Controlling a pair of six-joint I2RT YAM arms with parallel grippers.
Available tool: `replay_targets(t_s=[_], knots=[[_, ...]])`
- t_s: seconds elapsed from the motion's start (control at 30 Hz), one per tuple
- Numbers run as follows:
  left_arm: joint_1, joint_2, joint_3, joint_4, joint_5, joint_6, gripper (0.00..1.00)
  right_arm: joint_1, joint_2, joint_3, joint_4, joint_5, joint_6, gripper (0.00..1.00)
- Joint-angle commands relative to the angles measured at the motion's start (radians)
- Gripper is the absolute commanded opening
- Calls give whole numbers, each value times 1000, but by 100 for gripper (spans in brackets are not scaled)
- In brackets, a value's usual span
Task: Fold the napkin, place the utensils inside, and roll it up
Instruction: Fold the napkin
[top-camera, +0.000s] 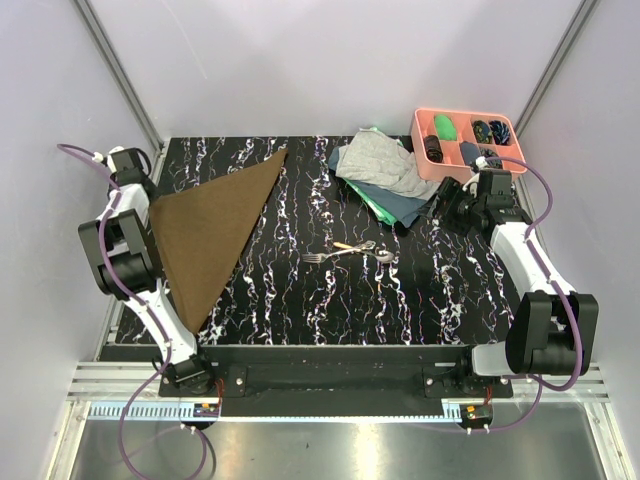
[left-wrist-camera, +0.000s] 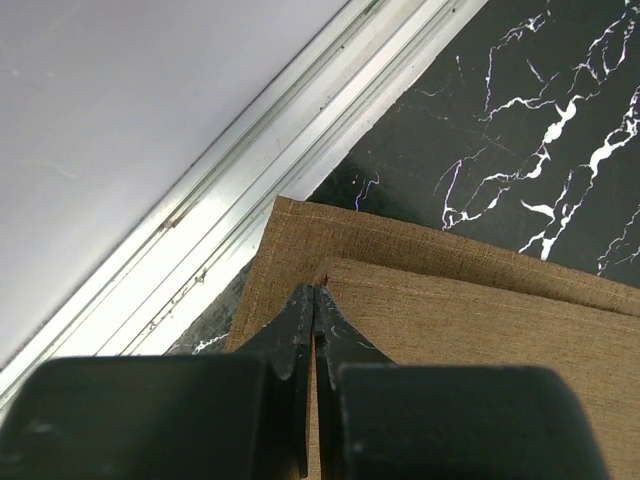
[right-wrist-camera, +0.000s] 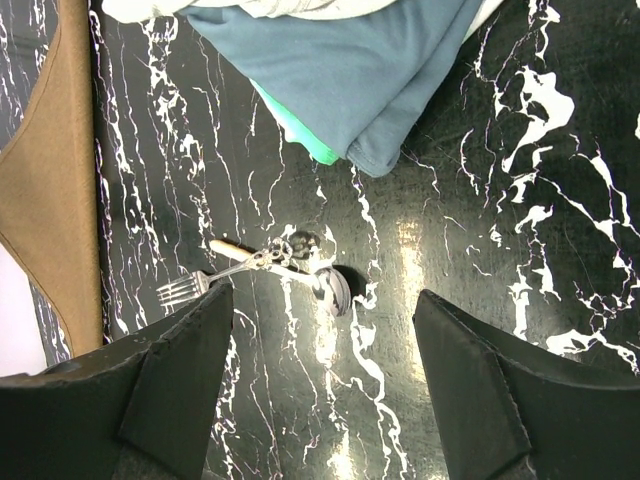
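The brown napkin (top-camera: 210, 235) lies at the table's left, folded into a triangle, its two layers slightly offset at the back left corner (left-wrist-camera: 450, 300). My left gripper (left-wrist-camera: 316, 290) is shut right at the tip of the upper layer's corner, pinching it. It sits by the left wall (top-camera: 140, 185). The utensils (top-camera: 355, 250) lie together mid-table: a fork (right-wrist-camera: 185, 288) and an orange-handled spoon (right-wrist-camera: 230, 248). My right gripper (right-wrist-camera: 325, 300) hovers open above the table to the right of them, nothing between its fingers, near the cloth pile (top-camera: 445, 205).
A pile of grey, blue and green cloths (top-camera: 385, 175) lies at the back right. To the right of it stands a pink compartment tray (top-camera: 470, 113) with small items. An aluminium rail (left-wrist-camera: 250, 180) runs along the table's left edge beside the napkin corner.
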Motion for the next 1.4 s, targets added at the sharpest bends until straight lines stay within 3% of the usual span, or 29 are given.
replay_targets(t_s=[0.0, 1.13, 1.3, 1.37], knots=[[16, -72, 13, 48, 6, -9, 0, -2, -40, -2, -3, 15, -8, 81], [39, 28, 94, 22, 33, 5, 0, -1, -7, -2, -5, 18, -13, 80], [39, 29, 103, 14, 38, 5, 22, -1, 0, -5, -3, 14, -13, 81], [39, 17, 99, 14, 24, 3, 42, 1, 2, -2, -5, 15, -17, 80]])
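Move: The left gripper already pinches the napkin's folded-over corner just above the cloth. The lower layer's corner, where this flap belongs, lies some 5 cm to its left, 3 cm ahead and 2 cm below. The side rail runs about 8 cm to its left; the napkin's far-right tip is roughly 36 cm right and 16 cm ahead. From the right hand, the lower corner is about 80 cm left, 12 cm ahead and 9 cm below. Keep the flap corner pinched and lift the left gripper a little over 1 cm, then carry it about 1.5 cm left towards the rail and the lower layer's corner. Finish with a centimetre forward and a centimetre down, keeping the wrist as it is, and part the fingers slightly to let the cloth go. ##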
